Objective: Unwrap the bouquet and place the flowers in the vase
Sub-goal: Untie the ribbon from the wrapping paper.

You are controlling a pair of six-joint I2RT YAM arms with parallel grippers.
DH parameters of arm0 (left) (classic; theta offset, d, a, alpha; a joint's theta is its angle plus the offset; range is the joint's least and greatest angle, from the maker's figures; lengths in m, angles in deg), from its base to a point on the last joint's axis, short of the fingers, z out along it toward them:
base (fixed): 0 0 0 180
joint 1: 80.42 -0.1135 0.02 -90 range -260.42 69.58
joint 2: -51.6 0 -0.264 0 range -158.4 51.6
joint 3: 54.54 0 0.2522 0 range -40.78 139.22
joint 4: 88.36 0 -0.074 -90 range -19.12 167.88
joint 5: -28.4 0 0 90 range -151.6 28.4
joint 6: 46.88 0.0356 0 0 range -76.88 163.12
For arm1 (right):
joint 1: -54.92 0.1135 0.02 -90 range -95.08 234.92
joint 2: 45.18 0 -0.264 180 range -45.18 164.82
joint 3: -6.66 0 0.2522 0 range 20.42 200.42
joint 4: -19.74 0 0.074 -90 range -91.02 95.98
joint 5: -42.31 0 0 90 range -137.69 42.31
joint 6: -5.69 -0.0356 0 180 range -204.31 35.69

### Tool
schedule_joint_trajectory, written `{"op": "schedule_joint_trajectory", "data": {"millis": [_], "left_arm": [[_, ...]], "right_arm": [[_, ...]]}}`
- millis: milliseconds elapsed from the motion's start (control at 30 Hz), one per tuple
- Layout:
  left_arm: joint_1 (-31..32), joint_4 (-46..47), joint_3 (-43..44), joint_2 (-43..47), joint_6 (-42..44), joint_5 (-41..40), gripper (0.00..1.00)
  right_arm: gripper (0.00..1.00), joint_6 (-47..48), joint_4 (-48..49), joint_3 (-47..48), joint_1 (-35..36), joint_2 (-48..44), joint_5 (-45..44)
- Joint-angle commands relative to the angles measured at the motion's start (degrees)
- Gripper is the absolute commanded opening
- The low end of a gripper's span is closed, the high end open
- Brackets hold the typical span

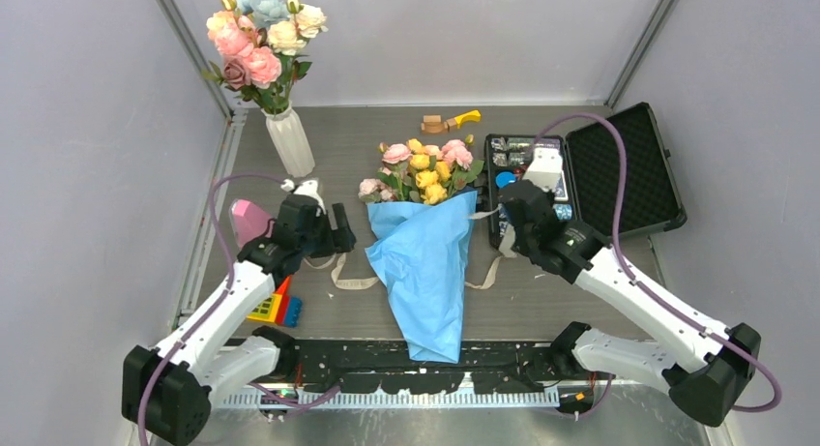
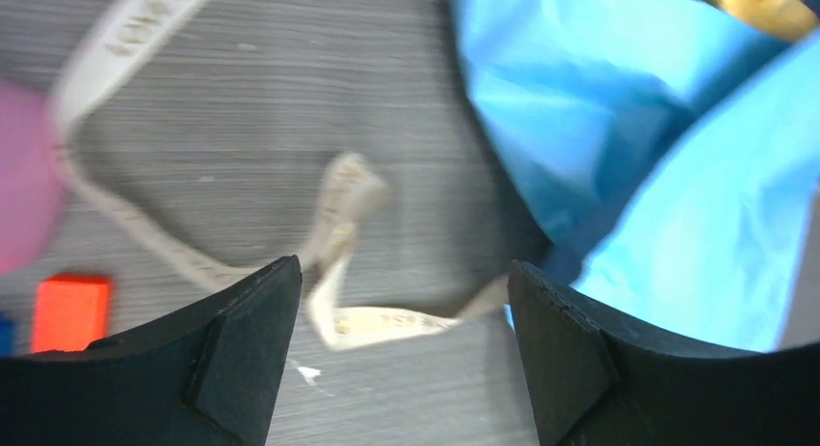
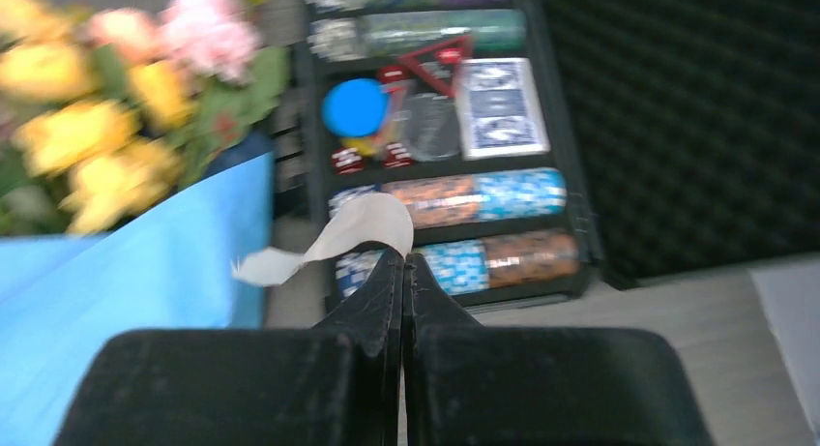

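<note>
The bouquet [image 1: 423, 262] lies in the middle of the table, its light blue paper wrap [image 2: 619, 127] still around the stems. The yellow and pink flowers [image 1: 421, 172] point to the back. The cream ribbon [image 1: 350, 277] trails loose on both sides. My left gripper [image 1: 348, 231] is open just left of the wrap, above a loop of ribbon [image 2: 387, 322] on the table, holding nothing. My right gripper [image 3: 403, 257] is shut on the ribbon's other end [image 3: 348, 228], lifted beside the wrap's right edge [image 3: 126, 272]. The white ribbed vase [image 1: 290, 141] stands at the back left.
Bigger pink, white and pale-blue blooms [image 1: 261, 35] fill the vase. A pink cone block [image 1: 247, 219] and toy bricks [image 1: 278, 306] sit by my left arm. An open black case [image 1: 629, 170] with poker chips [image 3: 454, 199] lies at the right. Small wooden pieces [image 1: 450, 122] lie at the back.
</note>
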Motion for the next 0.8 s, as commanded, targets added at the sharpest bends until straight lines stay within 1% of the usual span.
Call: {"op": "schedule_joint_trajectory", "data": {"millis": [0,33,67,133,167,200,233,300,333,400,433,467,500,533,567,600,633,700,767], "left_arm": [[5.70,3.23,1.48,-2.25,-3.31,8.31,0.81],[6.43,4.97,0.89,-2.90,-4.33,10.53,0.81],[6.88,6.97,0.31,-3.59,-5.44,13.10,0.81],[7.41,11.06,-0.95,-4.82,-7.49,16.02,0.81],[7.62,13.00,-1.43,-5.40,-8.34,17.01,0.81],[8.02,14.40,-1.71,-5.98,-8.99,17.56,0.81],[8.62,14.94,-1.60,-6.61,-9.29,17.14,0.81],[10.13,14.97,-0.99,-7.69,-9.20,15.73,0.81],[10.70,15.32,-0.83,-8.42,-9.25,15.46,0.81],[11.32,16.88,-1.07,-9.91,-9.79,15.90,0.81],[11.51,17.68,-1.20,-10.93,-10.01,16.26,0.81],[11.68,18.20,-1.11,-11.91,-10.15,16.32,0.82],[11.80,18.26,-1.03,-12.91,-10.19,16.22,0.82],[11.90,18.28,-0.85,-13.91,-10.25,15.79,0.82],[11.96,18.09,-0.76,-14.87,-10.49,14.98,0.81],[12.00,17.82,-0.76,-15.25,-11.05,13.88,0.82],[12.11,17.88,-0.91,-15.45,-11.47,12.80,0.82],[12.62,18.01,-1.05,-15.66,-11.78,10.85,0.82],[13.15,18.29,-1.06,-16.03,-12.07,10.33,0.82]], "right_arm": [[0.00,-5.29,-3.21,-1.70,-8.89,-3.79,-9.94],[0.00,-6.00,-2.80,-3.36,-10.67,-4.25,-9.47],[0.01,-6.36,-2.00,-4.35,-14.11,-5.17,-8.15],[0.18,-6.54,-1.01,-7.79,-18.28,-6.01,-5.93],[0.48,-6.51,-0.85,-8.46,-20.23,-6.15,-4.41],[0.61,-6.59,-0.78,-9.40,-20.99,-6.19,-3.76],[0.81,-6.75,-1.10,-9.61,-22.01,-6.20,-2.57],[0.90,-8.01,-3.23,-9.19,-22.33,-6.59,-0.11],[0.91,-8.70,-4.50,-8.79,-22.35,-7.36,1.68],[0.91,-8.86,-4.63,-8.88,-22.37,-9.33,9.94],[0.92,-8.59,-3.85,-9.27,-22.37,-10.18,17.84],[0.92,-8.35,-1.86,-10.46,-22.37,-11.62,22.61],[0.92,-8.55,-0.89,-11.20,-22.33,-12.25,31.31],[0.92,-9.57,1.07,-12.72,-22.31,-12.97,35.32],[0.92,-10.17,2.08,-13.47,-22.29,-13.02,42.73],[0.92,-11.53,4.32,-15.20,-22.24,-12.65,46.57],[0.92,-12.21,5.41,-16.08,-21.92,-11.95,52.83],[0.92,-14.57,9.51,-19.16,-20.27,-10.63,58.12],[0.92,-15.59,14.73,-21.76,-16.85,-9.15,59.59]]}}
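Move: Holding the ribbon end, the right gripper has the chip case about 20 cm ahead and 9 cm to its right, some 18 cm below, and the wrapping paper's middle 16 cm to its left, 1 cm back and 20 cm below. From the empty left gripper, the wrapping paper's middle lies about 18 cm right, 4 cm back and 9 cm down, with a ribbon loop 4 cm back, 1 cm left and 10 cm below. Swing the right gripper about 13 cm right with the ribbon end, away from the paper, sinking; open it there to let go, then sweep the open jaws back left as far, still sinking, while rolling the left side up about 30 degrees. Meanwhile bring the left gripper some 11 cm right to the paper's left edge, jaws staying open, lowering late as the wrist tilts down. ##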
